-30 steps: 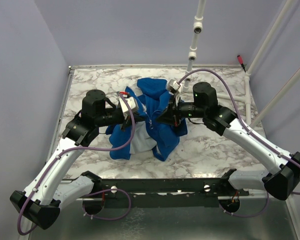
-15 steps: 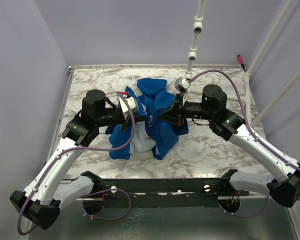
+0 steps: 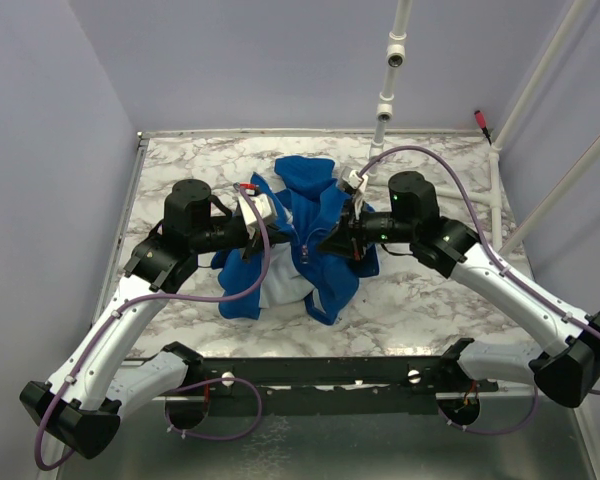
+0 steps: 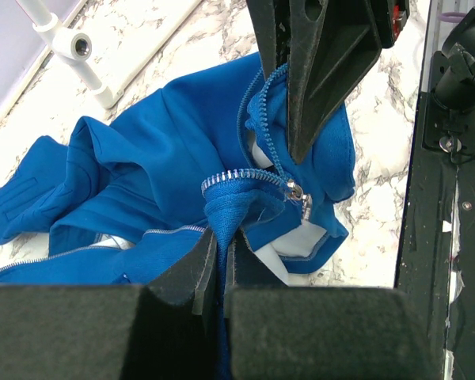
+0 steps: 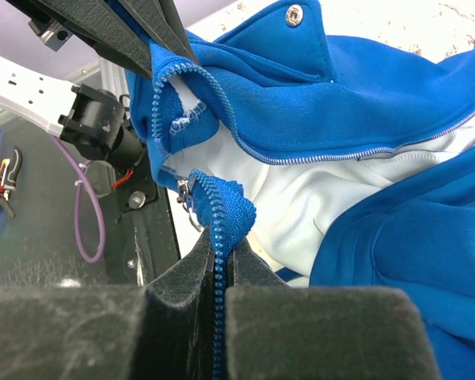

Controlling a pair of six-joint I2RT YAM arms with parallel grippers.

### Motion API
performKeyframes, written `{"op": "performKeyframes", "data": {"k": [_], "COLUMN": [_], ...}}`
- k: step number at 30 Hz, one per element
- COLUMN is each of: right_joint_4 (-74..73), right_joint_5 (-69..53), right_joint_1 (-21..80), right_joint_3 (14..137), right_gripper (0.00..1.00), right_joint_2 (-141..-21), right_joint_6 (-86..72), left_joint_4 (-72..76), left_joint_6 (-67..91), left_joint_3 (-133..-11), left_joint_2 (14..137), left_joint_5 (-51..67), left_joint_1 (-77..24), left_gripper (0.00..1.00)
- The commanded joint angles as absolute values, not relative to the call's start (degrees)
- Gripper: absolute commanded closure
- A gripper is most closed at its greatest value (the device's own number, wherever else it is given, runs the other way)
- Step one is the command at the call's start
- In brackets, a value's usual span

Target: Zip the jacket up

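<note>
The royal-blue jacket (image 3: 305, 255) lies bunched at the middle of the marble table, front open, pale lining (image 5: 317, 190) showing. My left gripper (image 3: 280, 235) meets it from the left. In the left wrist view this gripper (image 4: 220, 247) is shut on the blue front edge just below the metal zipper slider (image 4: 297, 192). From the right, my right gripper (image 3: 328, 240) faces it a few centimetres away. The right wrist view shows that gripper (image 5: 220, 247) shut on the other zipper tape (image 5: 222, 210), blue teeth running between the jaws. Both held edges are lifted off the table.
The marble table (image 3: 440, 300) has a raised rim. A white pipe frame (image 3: 385, 105) stands at the back. A black rail (image 3: 330, 375) with the arm bases runs along the near edge. Hand tools (image 5: 0, 182) lie beyond the table's edge in the right wrist view.
The right arm shifted slightly to the right, then came back left with its zipper edge, ending close to the left gripper. The left arm held still.
</note>
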State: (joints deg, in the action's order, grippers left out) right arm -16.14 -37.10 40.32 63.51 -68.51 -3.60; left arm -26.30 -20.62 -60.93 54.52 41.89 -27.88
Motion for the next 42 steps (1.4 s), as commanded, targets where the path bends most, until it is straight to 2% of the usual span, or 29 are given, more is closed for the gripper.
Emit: {"op": "performKeyframes", "data": {"k": [1, 35, 37, 38, 39, 40, 41, 42], "right_joint_4": [-15.8, -13.0, -14.1, -14.9, -16.0, -17.3, -18.5, -19.2], "right_joint_5": [-37.2, -38.9, -37.6, -36.6, -35.3, -34.2, -33.3, -32.9], "right_joint_1": [41.2, 41.5, 41.5, 41.5, 41.6, 41.5, 41.6, 41.5], "right_joint_3": [66.6, 67.1, 66.6, 66.4, 66.2, 66.1, 66.2, 66.4], "right_gripper": [0.99, 0.99, 0.99, 0.99, 0.99, 0.99, 0.99, 0.99], "right_joint_2": [-69.3, -67.9, -67.6, -67.5, -67.4, -67.4, -67.3, -67.4], "right_joint_6": [-2.9, -5.4, -4.5, -3.7, -2.6, -1.7, -0.9, -0.6], "left_joint_4": [-26.6, -26.6, -27.2, -27.8, -28.4, -28.5, -28.6, -28.5], "left_joint_6": [-20.8, -21.1, -21.9, -23.3, -25.2, -26.8, -28.3, -29.1], "left_joint_3": [-61.6, -60.8, -59.9, -58.9, -57.3, -55.5, -53.7, -52.4], "left_joint_2": [54.3, 53.8, 53.6, 53.5, 53.5, 53.3, 53.3, 53.5], "left_joint_5": [43.0, 42.6, 41.7, 40.7, 38.9, 36.5, 33.8, 31.7], "left_joint_1": [-28.1, -28.2, -28.2, -28.1, -28.1, -28.1, -28.1, -28.1], "left_gripper": [1.00, 1.00, 0.93, 0.83, 0.72, 0.53, 0.38, 0.28]}}
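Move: The zip slider hangs between the two grippers: from the left hand about 4 cm to the right, 2 cm back and 3 cm lower; from the right hand some 3 cm left, 1 cm back and 2 cm lower. The zip edge pinched in the right fingers is about 7 cm right of the left hand and 1 cm back. From the left hand, the white lining shows about 5 cm back, straight below by some 20 cm. Still pinching the bunched zip edge of the jacket's left front, the left hand holds quite still almost throughout, then at the very end spreads its fingers to about half open, lets go of the cloth and starts straight down, about 2 cm, with hardly any tilt. The right hand keeps its pinch on the opposite zip edge just beside the slider, easing up about 1 to 1.5 cm and staying otherwise nearly in place. ##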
